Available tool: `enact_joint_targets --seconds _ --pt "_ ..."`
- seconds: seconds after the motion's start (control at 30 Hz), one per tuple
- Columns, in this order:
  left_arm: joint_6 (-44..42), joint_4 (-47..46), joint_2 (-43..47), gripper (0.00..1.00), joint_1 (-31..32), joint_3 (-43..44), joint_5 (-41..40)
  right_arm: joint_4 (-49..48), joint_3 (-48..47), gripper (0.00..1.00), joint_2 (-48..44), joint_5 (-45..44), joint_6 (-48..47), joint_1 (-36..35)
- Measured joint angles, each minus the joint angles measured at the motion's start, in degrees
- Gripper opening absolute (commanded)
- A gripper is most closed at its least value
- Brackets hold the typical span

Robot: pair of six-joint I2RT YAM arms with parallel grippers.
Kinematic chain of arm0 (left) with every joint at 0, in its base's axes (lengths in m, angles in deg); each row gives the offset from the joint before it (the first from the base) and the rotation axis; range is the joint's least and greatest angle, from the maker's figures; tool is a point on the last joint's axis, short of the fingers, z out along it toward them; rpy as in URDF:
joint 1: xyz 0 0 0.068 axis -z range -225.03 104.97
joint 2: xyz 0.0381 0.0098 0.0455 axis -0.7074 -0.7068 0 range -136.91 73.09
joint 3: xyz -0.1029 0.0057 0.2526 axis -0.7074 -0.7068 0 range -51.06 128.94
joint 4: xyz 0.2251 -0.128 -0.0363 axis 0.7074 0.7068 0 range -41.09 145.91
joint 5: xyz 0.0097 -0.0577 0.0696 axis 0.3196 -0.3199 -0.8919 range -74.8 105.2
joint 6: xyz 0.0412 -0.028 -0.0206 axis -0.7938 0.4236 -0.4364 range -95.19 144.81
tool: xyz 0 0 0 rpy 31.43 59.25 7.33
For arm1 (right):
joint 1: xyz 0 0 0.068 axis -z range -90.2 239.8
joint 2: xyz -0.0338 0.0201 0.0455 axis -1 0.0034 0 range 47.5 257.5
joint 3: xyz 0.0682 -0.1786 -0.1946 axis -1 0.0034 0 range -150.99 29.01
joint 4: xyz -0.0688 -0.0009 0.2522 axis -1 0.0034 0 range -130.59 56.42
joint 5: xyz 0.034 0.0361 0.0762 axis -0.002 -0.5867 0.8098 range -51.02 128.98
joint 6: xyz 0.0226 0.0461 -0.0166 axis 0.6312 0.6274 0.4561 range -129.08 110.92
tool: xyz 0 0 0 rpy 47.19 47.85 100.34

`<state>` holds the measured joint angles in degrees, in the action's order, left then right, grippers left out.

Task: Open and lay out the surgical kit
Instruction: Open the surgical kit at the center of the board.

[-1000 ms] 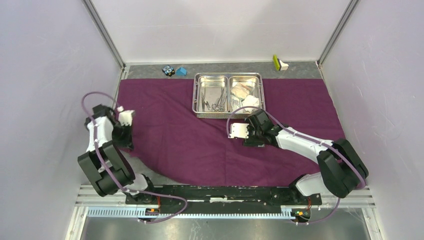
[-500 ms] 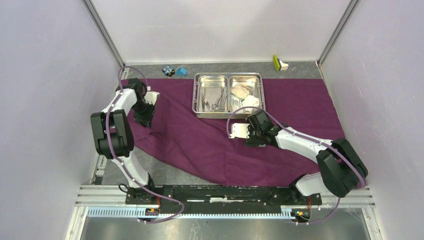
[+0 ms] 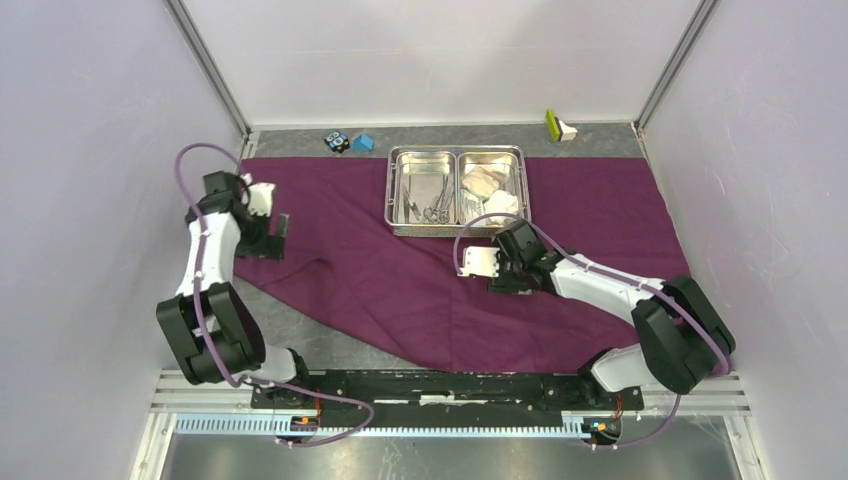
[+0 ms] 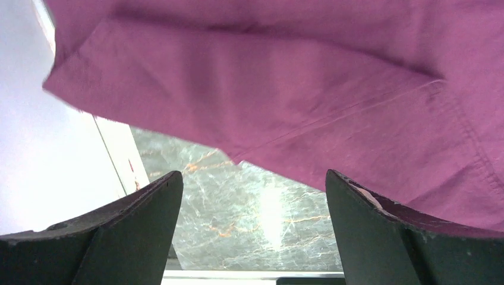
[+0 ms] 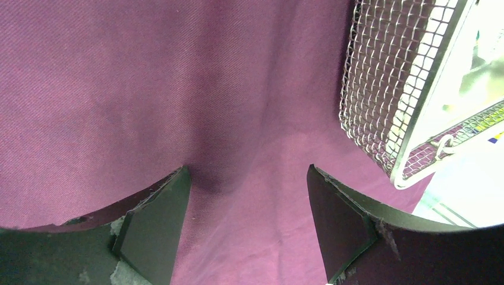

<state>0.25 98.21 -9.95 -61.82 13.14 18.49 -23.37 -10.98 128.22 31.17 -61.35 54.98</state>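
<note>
The purple cloth wrap lies spread over the table, its near left side cut off on a slant. The steel two-compartment tray stands on it at the back. Forceps lie in the left half, white gauze and a white packet in the right. My left gripper hovers open at the cloth's left edge; in the left wrist view only marble shows between its fingers, with the cloth's hem just ahead. My right gripper stands open over the cloth, beside the tray's mesh wall.
A blue block and a small black-and-blue object sit behind the cloth at the back left. A yellow-green and white object is at the back right. Bare grey tabletop shows at the near left. Enclosure walls stand close on both sides.
My left gripper carried the cloth's near left edge inward and back, then opened and let it go. The left part of the cloth now has a raised fold. The right arm has not moved.
</note>
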Motion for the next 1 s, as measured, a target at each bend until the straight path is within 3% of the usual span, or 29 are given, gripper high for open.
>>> enact_joint_targets --seconds 0.2,0.43,0.73,1.0 --pt "0.0 -1.1 -1.2 0.89 -10.0 -3.2 6.4 0.1 0.0 0.79 1.0 0.0 0.2 0.0" --pt "0.0 -1.7 -7.9 0.83 -12.5 -3.5 13.8 0.2 -0.1 0.79 1.7 -0.1 0.5 0.0" --pt "-0.1 -1.7 -11.8 0.79 -17.4 -3.0 17.0 0.9 -1.1 0.79 2.8 -0.7 1.6 0.0" --pt "-0.4 -1.8 -14.6 0.59 -17.6 -3.0 20.0 1.5 -1.8 0.79 3.4 -1.5 2.6 0.0"
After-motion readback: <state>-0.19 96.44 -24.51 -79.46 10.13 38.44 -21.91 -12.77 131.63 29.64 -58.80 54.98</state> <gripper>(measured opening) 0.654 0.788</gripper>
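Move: The left hand hovers over the doubled-over near-left part of the purple cloth. The fold edge it heads for lies about 3 cm back, 2 cm left and 9 cm below. The turned-back cloth corner is roughly 11 cm to the hand's right and 2 cm ahead, and the steel kit tray's middle is some 38 cm right and 18 cm ahead. From the right hand, that fold edge is about 52 cm left, level fore-and-aft, and 3 cm below. With open fingers the left hand shifts 2–3 cm back and slightly left while starting down, then sinks mostly straight for about 7 cm in all, to the folded near edge of the purple cloth. As it goes, the wrist rolls some 25 degrees, its left side dropping, and turns slightly counter-clockwise, while the fingers narrow to about two-thirds open around the fold, without a visible grip. ##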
